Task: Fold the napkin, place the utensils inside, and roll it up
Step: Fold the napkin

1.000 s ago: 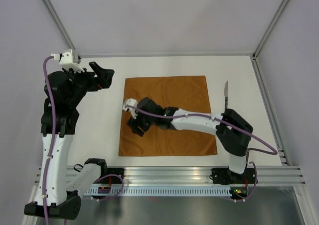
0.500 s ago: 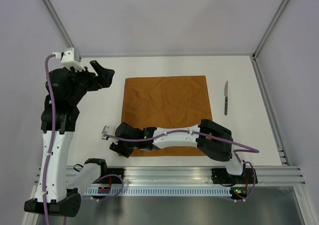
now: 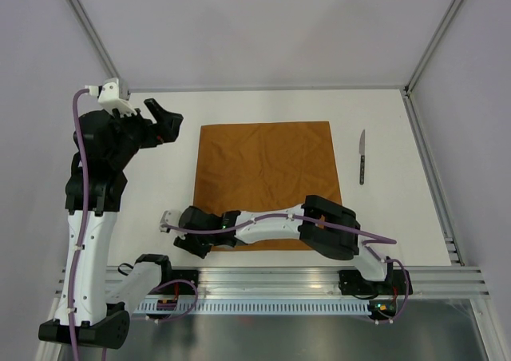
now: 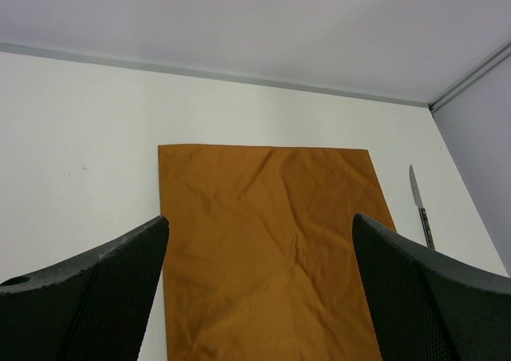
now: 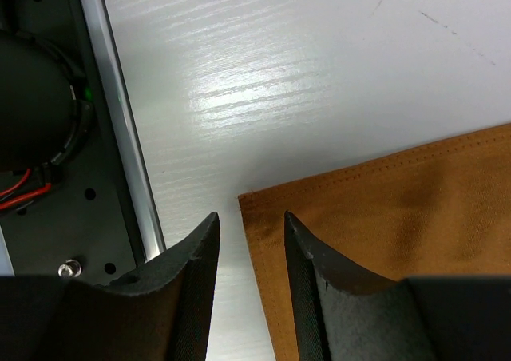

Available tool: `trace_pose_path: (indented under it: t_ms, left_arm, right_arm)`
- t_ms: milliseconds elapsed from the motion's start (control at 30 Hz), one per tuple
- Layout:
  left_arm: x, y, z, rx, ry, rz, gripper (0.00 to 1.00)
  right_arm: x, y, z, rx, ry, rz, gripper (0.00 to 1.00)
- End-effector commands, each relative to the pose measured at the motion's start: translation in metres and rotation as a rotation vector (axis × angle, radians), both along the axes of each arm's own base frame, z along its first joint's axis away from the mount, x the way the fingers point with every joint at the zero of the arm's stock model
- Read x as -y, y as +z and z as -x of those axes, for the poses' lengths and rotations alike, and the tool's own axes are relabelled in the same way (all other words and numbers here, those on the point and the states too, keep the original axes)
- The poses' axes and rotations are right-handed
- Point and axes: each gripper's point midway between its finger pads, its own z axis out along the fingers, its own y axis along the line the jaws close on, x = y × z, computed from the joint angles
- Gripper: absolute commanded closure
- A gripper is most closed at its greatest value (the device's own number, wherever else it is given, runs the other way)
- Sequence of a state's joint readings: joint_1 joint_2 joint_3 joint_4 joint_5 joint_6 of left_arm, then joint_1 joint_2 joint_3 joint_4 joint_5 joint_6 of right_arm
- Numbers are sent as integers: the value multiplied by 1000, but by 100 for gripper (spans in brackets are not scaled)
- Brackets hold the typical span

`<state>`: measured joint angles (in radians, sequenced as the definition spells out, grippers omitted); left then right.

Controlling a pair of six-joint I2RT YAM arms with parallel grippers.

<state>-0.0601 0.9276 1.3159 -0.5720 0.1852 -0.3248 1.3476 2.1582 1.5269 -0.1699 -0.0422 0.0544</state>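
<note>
The rust-orange napkin (image 3: 263,177) lies flat and unfolded on the white table. The knife (image 3: 362,157) rests to its right, apart from it, blade pointing away. My right gripper (image 3: 198,243) is low at the napkin's near-left corner; in the right wrist view its jaws (image 5: 251,249) stand narrowly open, straddling the hemmed side edge of the cloth (image 5: 399,209), one finger (image 5: 188,273) over bare table, the other (image 5: 311,273) over the cloth. My left gripper (image 3: 164,117) hovers raised beyond the far-left corner, wide open and empty (image 4: 259,297), looking down on the napkin (image 4: 263,241) and knife (image 4: 420,205).
The metal rail (image 3: 271,279) with the arm bases runs along the near edge, close to the right gripper; it shows at the left of the right wrist view (image 5: 120,137). Grey walls enclose the table on the far, left and right sides.
My right arm swept from over the napkin's middle down to its near-left corner, and its jaws narrowed. The left arm stayed put. Napkin and knife have not moved.
</note>
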Motion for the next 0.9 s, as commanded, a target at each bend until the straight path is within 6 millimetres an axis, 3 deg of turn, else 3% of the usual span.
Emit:
trace_pose_path:
  t_ms: [0, 367, 500, 733, 867]
  left_arm:
    - [-2, 12, 9, 14, 8, 5, 0]
    - [-2, 8, 7, 1, 5, 2, 0]
    - [-2, 6, 6, -3, 7, -2, 0]
    - [-2, 5, 4, -5, 7, -2, 0]
    - [-2, 5, 4, -1, 7, -3, 0]
  right_arm:
    - [-12, 5, 3, 15, -20, -10, 56]
    - [-7, -17, -3, 66, -49, 54, 56]
    - [-5, -23, -3, 75, -48, 70, 60]
    - [-4, -22, -6, 89, -46, 76, 80]
    - [-8, -8, -9, 110, -45, 59, 94]
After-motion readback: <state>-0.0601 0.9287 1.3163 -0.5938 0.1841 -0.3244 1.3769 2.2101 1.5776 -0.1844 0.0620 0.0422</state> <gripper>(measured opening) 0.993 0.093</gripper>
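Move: Just beyond the right fingertips lies the napkin's near-left corner, about 1 cm to the hand's left, level with it fore and aft and some 2 cm below. From that corner the far-left corner is about 45 cm straight ahead and the near-right corner about 45 cm to the right; the knife lies some 31 cm ahead and 52 cm right of the right hand. For the left hand, the near-left corner is roughly 18 cm back, sideways level, 38 cm below. Sinking about 1 cm while edging slightly back and left, the right hand brings its half-open fingers down around the napkin's near-left corner. Down there it eases about 1 cm forward with a roll of some 5 degrees, the fingers closing almost shut and pinching the corner's tip. ##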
